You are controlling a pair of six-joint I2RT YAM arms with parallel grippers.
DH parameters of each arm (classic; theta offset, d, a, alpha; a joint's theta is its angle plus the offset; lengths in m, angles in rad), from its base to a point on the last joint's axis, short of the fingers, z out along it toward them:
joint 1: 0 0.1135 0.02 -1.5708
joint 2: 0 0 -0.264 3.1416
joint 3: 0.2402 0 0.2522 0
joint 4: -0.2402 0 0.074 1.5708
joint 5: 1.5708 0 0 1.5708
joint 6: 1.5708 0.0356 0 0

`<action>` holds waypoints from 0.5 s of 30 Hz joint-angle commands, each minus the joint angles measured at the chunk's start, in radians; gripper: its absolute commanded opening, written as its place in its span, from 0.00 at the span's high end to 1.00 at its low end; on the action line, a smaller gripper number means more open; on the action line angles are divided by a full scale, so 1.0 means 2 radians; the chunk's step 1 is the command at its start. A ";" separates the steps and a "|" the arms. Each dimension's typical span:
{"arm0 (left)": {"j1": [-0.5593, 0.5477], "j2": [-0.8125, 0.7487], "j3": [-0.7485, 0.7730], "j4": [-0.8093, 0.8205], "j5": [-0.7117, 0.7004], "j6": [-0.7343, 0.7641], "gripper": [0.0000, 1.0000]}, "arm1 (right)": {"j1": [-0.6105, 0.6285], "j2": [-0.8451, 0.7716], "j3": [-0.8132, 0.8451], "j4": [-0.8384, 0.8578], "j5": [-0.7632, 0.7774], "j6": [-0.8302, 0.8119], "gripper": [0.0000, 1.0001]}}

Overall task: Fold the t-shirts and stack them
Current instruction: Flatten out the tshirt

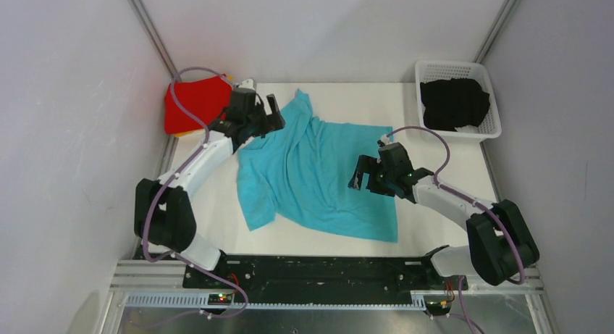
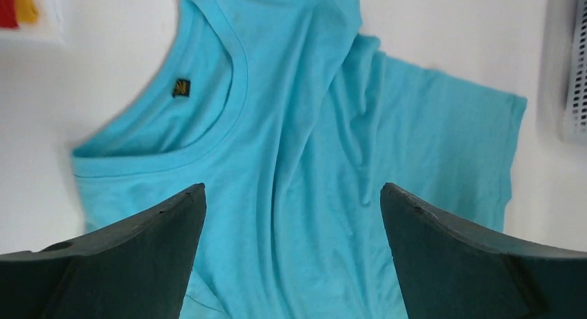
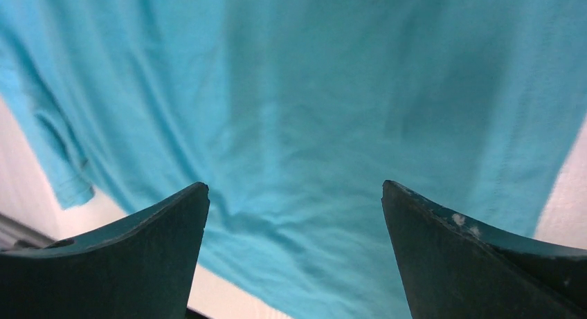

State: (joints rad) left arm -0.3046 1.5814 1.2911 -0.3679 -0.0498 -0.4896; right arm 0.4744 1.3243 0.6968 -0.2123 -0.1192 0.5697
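Note:
A turquoise t-shirt (image 1: 311, 171) lies spread and wrinkled in the middle of the white table. Its collar with a small dark label (image 2: 181, 88) points toward the left arm. My left gripper (image 1: 272, 115) hovers open over the collar end, and in the left wrist view (image 2: 293, 194) only turquoise fabric (image 2: 304, 125) shows between its fingers. My right gripper (image 1: 361, 176) hangs open above the shirt's right part, with nothing held (image 3: 295, 191) over the cloth (image 3: 311, 90). A folded red t-shirt (image 1: 194, 102) sits at the back left with an orange edge (image 1: 182, 133) under it. A black t-shirt (image 1: 455, 102) is bunched in the basket.
The white lattice basket (image 1: 495, 125) stands at the back right corner, and its wall shows at the edge of the left wrist view (image 2: 578, 70). Grey walls close in the table on the left, back and right. Bare table (image 3: 567, 187) borders the shirt's hem.

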 commanded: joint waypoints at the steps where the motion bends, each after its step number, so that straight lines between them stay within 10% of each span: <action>1: -0.009 0.031 -0.071 0.068 0.001 -0.027 0.00 | -0.033 0.028 -0.002 0.061 0.019 0.006 0.01; 15: -0.001 0.059 -0.183 0.071 -0.028 -0.072 0.00 | -0.074 0.112 -0.007 0.028 0.037 0.021 0.00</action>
State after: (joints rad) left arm -0.3115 1.7611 1.0325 -0.2321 -0.0734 -0.5770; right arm 0.3405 1.5215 0.7349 -0.0761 -0.0761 0.5728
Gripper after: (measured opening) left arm 0.995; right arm 0.993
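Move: Below the left hand, about 17 cm down, 4 cm back and 1 cm left, lies the t-shirt's chest patch; the collar lies roughly 1 cm ahead and 5 cm left, the folded stack some 10 cm ahead and 25 cm left. From the right hand, the t-shirt's right panel is about 5 cm ahead, 3 cm right and 5 cm down, its far right corner 17 cm ahead and 10 cm right. Dropping some 15 cm and easing back about 4 cm, the left hand comes down on the chest patch beside the collar, open fingers tipping about 15 degrees steeper. The right hand, also open, sinks 3 cm onto the right panel while sliding forward 5 cm and slightly right, turning about 10 degrees clockwise, its fingertips pushing the cloth outward. ##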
